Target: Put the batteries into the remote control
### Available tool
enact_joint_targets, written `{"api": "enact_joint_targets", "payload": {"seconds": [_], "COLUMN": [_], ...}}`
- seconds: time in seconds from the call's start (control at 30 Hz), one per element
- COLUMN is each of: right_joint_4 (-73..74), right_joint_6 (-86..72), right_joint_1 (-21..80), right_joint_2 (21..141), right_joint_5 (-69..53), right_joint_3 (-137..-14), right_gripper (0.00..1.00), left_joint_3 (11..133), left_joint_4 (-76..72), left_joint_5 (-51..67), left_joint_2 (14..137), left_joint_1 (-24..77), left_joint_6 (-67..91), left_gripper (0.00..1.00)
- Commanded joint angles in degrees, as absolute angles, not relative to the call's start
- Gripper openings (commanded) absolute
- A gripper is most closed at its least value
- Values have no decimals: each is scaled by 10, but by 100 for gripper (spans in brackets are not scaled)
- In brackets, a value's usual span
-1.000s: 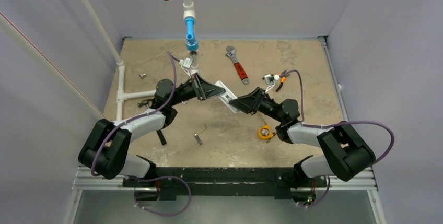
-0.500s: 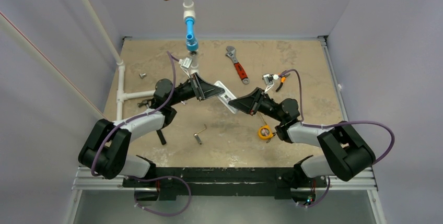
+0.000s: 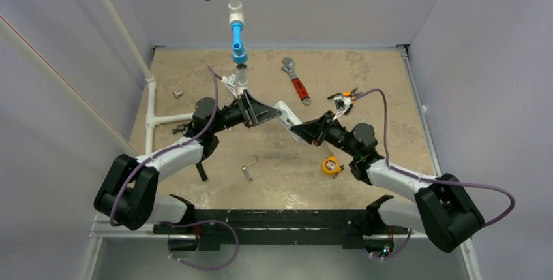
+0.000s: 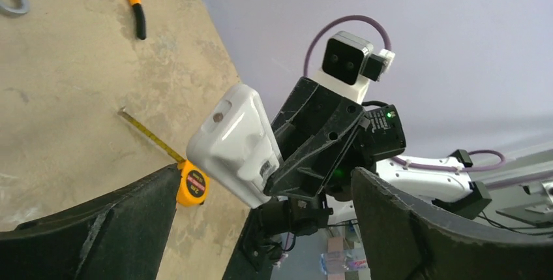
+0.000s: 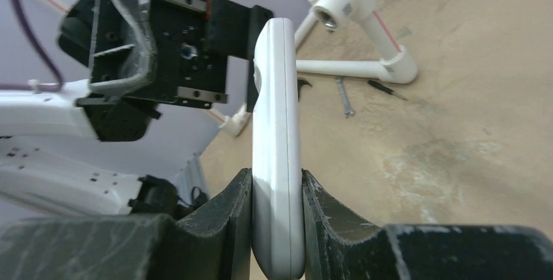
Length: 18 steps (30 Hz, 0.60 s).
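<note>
The remote control, a slim white slab, hangs above the middle of the table between the two arms. My right gripper is shut on its near end; in the right wrist view the remote control stands edge-on, pinched between both fingers. My left gripper is open around the remote's far end without touching it. In the left wrist view the remote's end sits between my wide-apart fingers. The batteries are out of view.
On the table lie a red-handled wrench, orange pliers, a yellow tape measure, an Allen key and a small bolt. A white pipe frame runs along the left; a blue and orange pipe fitting hangs at the back.
My left gripper has opened and let go of the remote control. My right gripper closed on it, and the right arm's elbow swung out to the right.
</note>
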<state>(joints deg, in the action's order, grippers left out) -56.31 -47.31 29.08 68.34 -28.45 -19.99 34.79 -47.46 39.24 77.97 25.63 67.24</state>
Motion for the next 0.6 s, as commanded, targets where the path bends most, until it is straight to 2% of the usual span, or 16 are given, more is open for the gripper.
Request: {"api": "enact_joint_targets", "payload": {"seconds": [0.0, 0.13, 0.27, 0.57], "right_joint_4": [-459, -404, -344, -413], "right_joint_6": [-352, -250, -180, -58], "right_joint_1": [293, 323, 383, 518], "right_joint_2": [647, 635, 657, 746], "right_joint_5": [-189, -84, -2, 159], "right_joint_3": [-193, -175, -188, -169], "right_gripper": [0, 0, 0, 0], "left_joint_3": [375, 416, 438, 445], "left_joint_4": [-323, -125, -19, 26], "left_joint_5": [329, 241, 163, 144], "left_joint_2": [728, 687, 650, 635], "left_joint_1": [253, 253, 253, 253], "left_joint_6": [601, 533, 491, 481], "left_gripper": [100, 100, 100, 100]}}
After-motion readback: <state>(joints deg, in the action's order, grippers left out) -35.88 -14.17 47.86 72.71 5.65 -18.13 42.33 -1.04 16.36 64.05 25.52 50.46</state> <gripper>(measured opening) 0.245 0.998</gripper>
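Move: Between the two hands is the remote control, already pinched near its lower end by the right fingers: its middle is some 2 cm ahead and 2 cm left of the right hand, about level. The bare table it is taken to lies straight beneath, roughly 20 cm down; there the tape measure is about 11 cm to the right and 1 cm back, the hex key 14 cm left and 2 cm back. From the left hand the remote's middle is about 4 cm right and 2 cm back. Lowering the remote about 13 cm towards the bare table, the right hand keeps its grip and tips its fingers down by some 40 degrees, bowing slightly forward and right at first and then back. The left hand, already wide open, backs off to the left and sinks a little, tipping down and turning counter-clockwise. ##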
